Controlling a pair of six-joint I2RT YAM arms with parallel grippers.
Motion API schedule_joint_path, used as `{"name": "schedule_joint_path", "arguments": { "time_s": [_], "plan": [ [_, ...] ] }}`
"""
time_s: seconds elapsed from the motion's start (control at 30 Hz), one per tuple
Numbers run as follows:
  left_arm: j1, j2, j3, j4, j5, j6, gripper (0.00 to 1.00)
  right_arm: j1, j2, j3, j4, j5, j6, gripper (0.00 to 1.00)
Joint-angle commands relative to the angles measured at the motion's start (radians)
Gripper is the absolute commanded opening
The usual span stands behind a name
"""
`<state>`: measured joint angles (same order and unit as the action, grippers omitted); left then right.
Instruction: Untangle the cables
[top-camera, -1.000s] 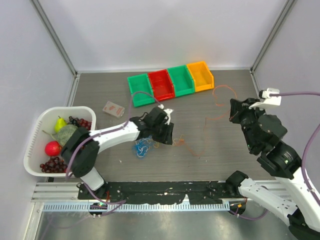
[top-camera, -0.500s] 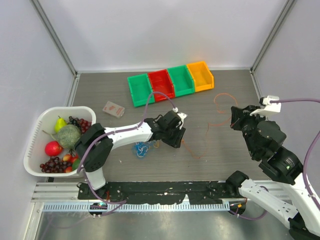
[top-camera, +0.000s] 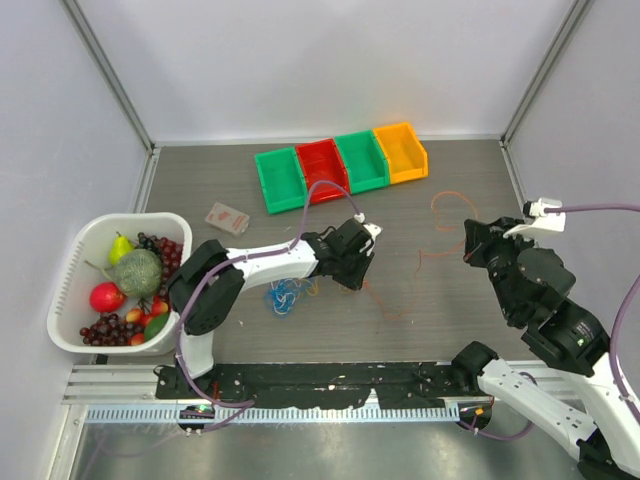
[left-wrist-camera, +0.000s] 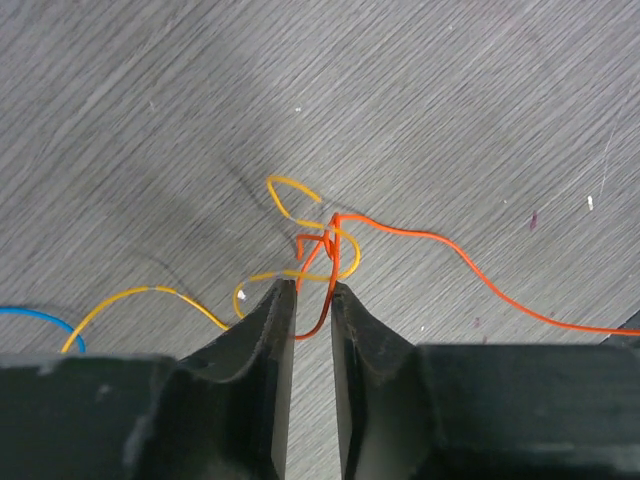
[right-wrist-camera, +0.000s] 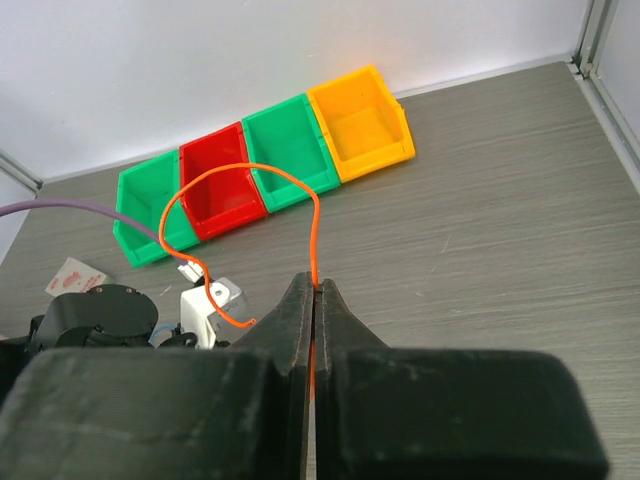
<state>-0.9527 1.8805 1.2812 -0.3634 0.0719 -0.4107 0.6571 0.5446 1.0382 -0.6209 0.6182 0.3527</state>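
Note:
The cables lie mid-table: a blue coil (top-camera: 285, 297), a yellow cable (left-wrist-camera: 150, 295) and a long orange cable (top-camera: 412, 262). Yellow and orange cross in a small knot (left-wrist-camera: 325, 240). My left gripper (left-wrist-camera: 312, 288) (top-camera: 350, 282) sits right at that knot. Its jaws stand a narrow gap apart, with a bend of the orange cable (left-wrist-camera: 450, 250) between them, not pinched. The blue cable's end (left-wrist-camera: 40, 320) shows at the left. My right gripper (right-wrist-camera: 315, 285) (top-camera: 470, 237) is shut on the orange cable (right-wrist-camera: 240, 170), which arcs up from its tips and back down towards the left arm.
Four bins line the back: green (top-camera: 279, 178), red (top-camera: 322, 168), green (top-camera: 361, 160) and orange (top-camera: 401, 151). A white basket (top-camera: 75, 270) of fruit stands at the left. A small packet (top-camera: 227, 217) lies near the green bin.
My left gripper has moved right, from beside the blue coil to the orange-yellow knot, and its jaws have narrowed. The right gripper has drifted slightly nearer, still gripping the orange cable.

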Motion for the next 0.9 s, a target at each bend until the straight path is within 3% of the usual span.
{"name": "schedule_joint_path", "arguments": {
  "time_s": [0.0,0.07,0.17,0.23,0.37,0.43,0.53,0.7,0.87],
  "plan": [
    [0.003,0.008,0.029,0.021,0.011,0.019,0.14,-0.002,-0.012,-0.027,-0.002,-0.014,0.051,0.01],
    [0.003,0.0,0.021,0.026,0.025,0.023,0.0,-0.002,-0.014,-0.049,-0.017,-0.009,0.083,0.0],
    [0.005,-0.049,-0.025,0.038,0.066,0.02,0.0,-0.002,0.021,-0.093,-0.121,0.066,0.208,0.01],
    [0.005,-0.115,-0.095,0.079,0.095,0.0,0.0,-0.001,0.093,-0.128,-0.167,0.049,0.267,0.1],
    [0.031,-0.231,-0.224,0.142,0.184,-0.042,0.0,-0.002,0.265,-0.205,-0.171,-0.067,0.302,0.59],
    [0.049,-0.285,-0.276,0.175,0.238,-0.057,0.0,-0.004,0.331,-0.193,-0.169,-0.107,0.292,0.69],
    [0.077,-0.371,-0.333,0.208,0.314,-0.079,0.0,-0.004,0.354,-0.176,-0.096,-0.262,0.227,0.71],
    [0.101,-0.458,-0.342,0.185,0.365,-0.083,0.0,0.012,0.371,-0.259,0.19,-0.752,0.091,0.7],
    [0.109,-0.524,-0.341,0.198,0.376,-0.103,0.0,0.073,0.397,-0.415,0.473,-0.845,0.14,0.69]
  ]
}}
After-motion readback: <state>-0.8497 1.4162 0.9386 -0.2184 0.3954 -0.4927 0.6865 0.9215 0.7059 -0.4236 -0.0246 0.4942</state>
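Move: The orange cable runs between the left fingertips, about 1 cm below the hand point, with the orange-yellow knot roughly 1 cm to the right and 2 cm down. On the table, level with the left hand and 3 cm below it, the yellow loop lies some 9 cm to its left and the blue-white bundle some 15 cm to its left. From the high right hand, still holding the orange cable, the knot is about 16 cm left, 2 cm ahead and 32 cm down. Straight down about 20 cm, then some 15 cm left, the right hand comes to the knot; it opens wide on the way down, lets go of the orange cable, tips its fingers down and turns some 30 degrees counter-clockwise. The left fingers first shut on the orange cable by the knot, then draw it up, back and slightly left, rolling about 20 degrees. ##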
